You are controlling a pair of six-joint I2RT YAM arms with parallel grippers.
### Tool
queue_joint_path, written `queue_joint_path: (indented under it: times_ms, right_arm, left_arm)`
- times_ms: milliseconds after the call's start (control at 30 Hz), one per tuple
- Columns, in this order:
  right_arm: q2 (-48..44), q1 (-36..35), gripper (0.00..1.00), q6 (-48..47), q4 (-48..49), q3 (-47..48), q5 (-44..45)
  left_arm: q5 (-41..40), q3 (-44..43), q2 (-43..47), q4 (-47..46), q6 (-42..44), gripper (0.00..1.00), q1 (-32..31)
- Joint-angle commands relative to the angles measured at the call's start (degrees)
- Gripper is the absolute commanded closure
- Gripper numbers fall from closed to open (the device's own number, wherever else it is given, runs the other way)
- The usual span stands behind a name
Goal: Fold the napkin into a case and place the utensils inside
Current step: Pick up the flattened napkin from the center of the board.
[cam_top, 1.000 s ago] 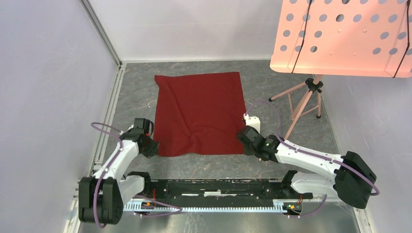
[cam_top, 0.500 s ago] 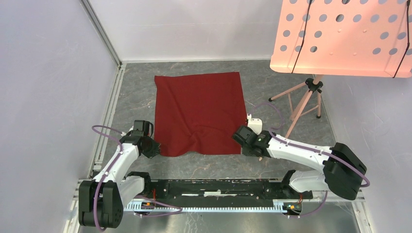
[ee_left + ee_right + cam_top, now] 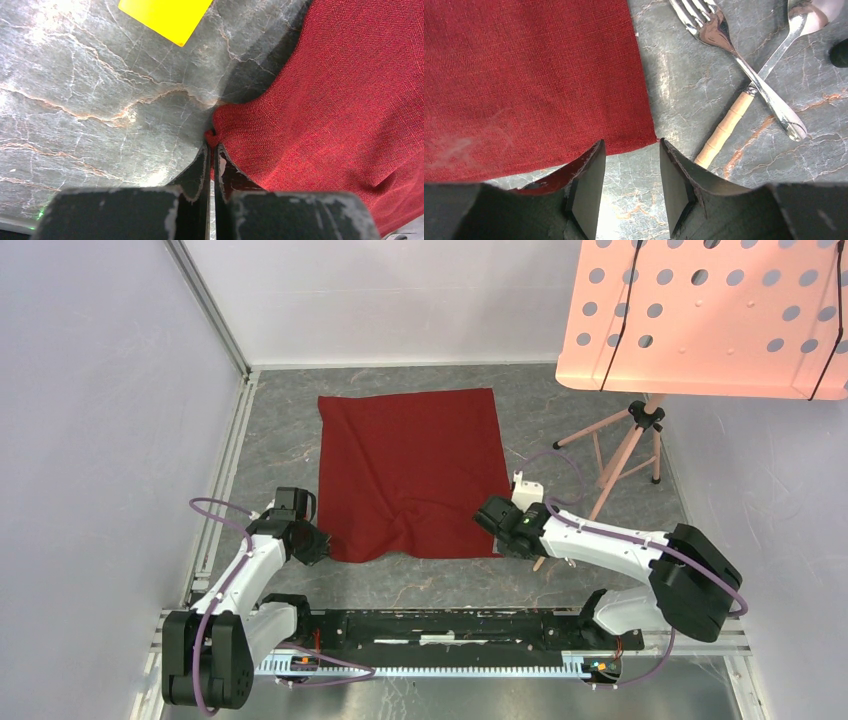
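The dark red napkin [image 3: 410, 470] lies spread flat on the grey marbled table, with wrinkles near its front edge. My left gripper [image 3: 322, 548] is shut on the napkin's near-left corner, and the cloth [image 3: 340, 100] bunches at the pinched tips of the left gripper [image 3: 212, 145]. My right gripper [image 3: 490, 522] sits at the near-right corner. In the right wrist view the right gripper [image 3: 631, 147] is open, with the napkin [image 3: 524, 75] edge just beyond its tips and bare table between the jaws. The utensils lie crossed to the right of the cloth: a silver fork [image 3: 734, 50] and a spoon [image 3: 791, 22] with a pale wooden handle [image 3: 724, 130].
A pink perforated stand [image 3: 700, 315] on a thin pink tripod [image 3: 630, 450] occupies the back right. A yellow tag [image 3: 165, 17] lies on the table left of the napkin. Pale walls and a metal rail [image 3: 225, 470] border the left side.
The right gripper has opened at the napkin's near-right corner. The left gripper has kept its hold on the near-left corner and barely moved.
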State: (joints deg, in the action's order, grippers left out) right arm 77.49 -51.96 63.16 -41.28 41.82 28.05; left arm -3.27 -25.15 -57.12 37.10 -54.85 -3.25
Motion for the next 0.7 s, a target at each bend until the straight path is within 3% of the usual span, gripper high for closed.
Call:
queue_joint_path:
  times_ms: [0,400,467,567,667]
  right_arm:
    - [-0.1,1.0,0.5,2.2,1.4,-0.3,2.2]
    - [3.7,2.3,0.52,1.8,9.2,-6.2,-0.8]
    - [4.0,2.2,0.59,2.9,9.8,-7.4,-1.3]
    - [2.8,2.2,0.8,4.5,11.6,-10.4,-0.5]
    - [1.2,2.3,0.9,6.1,12.4,-13.0,1.2]
  left_arm:
    - [-0.2,-0.6,-0.5,-1.0,0.5,0.98,-0.1]
    - [-1.7,-2.0,-0.7,0.4,0.7,0.98,-0.1]
    - [-2.0,-2.3,-0.6,1.2,0.4,0.98,-0.1]
    - [-2.6,-2.6,0.2,1.8,0.3,0.98,-0.1]
    - [-3.1,-2.6,0.5,1.9,0.2,0.98,-0.1]
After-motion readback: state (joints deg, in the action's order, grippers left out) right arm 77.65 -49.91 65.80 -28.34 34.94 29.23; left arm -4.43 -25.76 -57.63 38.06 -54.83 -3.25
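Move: Just under the right hand lies the napkin's near right corner, the one its fingers will shut on: about 1 cm ahead, 1 cm to the right and 2 cm below. The fork's middle lies some 5 cm ahead and 10 cm to the right, and the wooden handle beneath it about 1 cm ahead and 8 cm to the right, both 3 cm below. From the left hand, that corner is roughly 31 cm to the right, level with it and 1 cm below. Sinking about 2 cm onto the napkin's near right corner while edging 1 cm to the right, the right hand then slides forward 1 cm and back left by as much as its fingers close and pinch the cloth, the fingertips swinging slightly forward. The left hand stays put and keeps its pinch on the near left corner. ##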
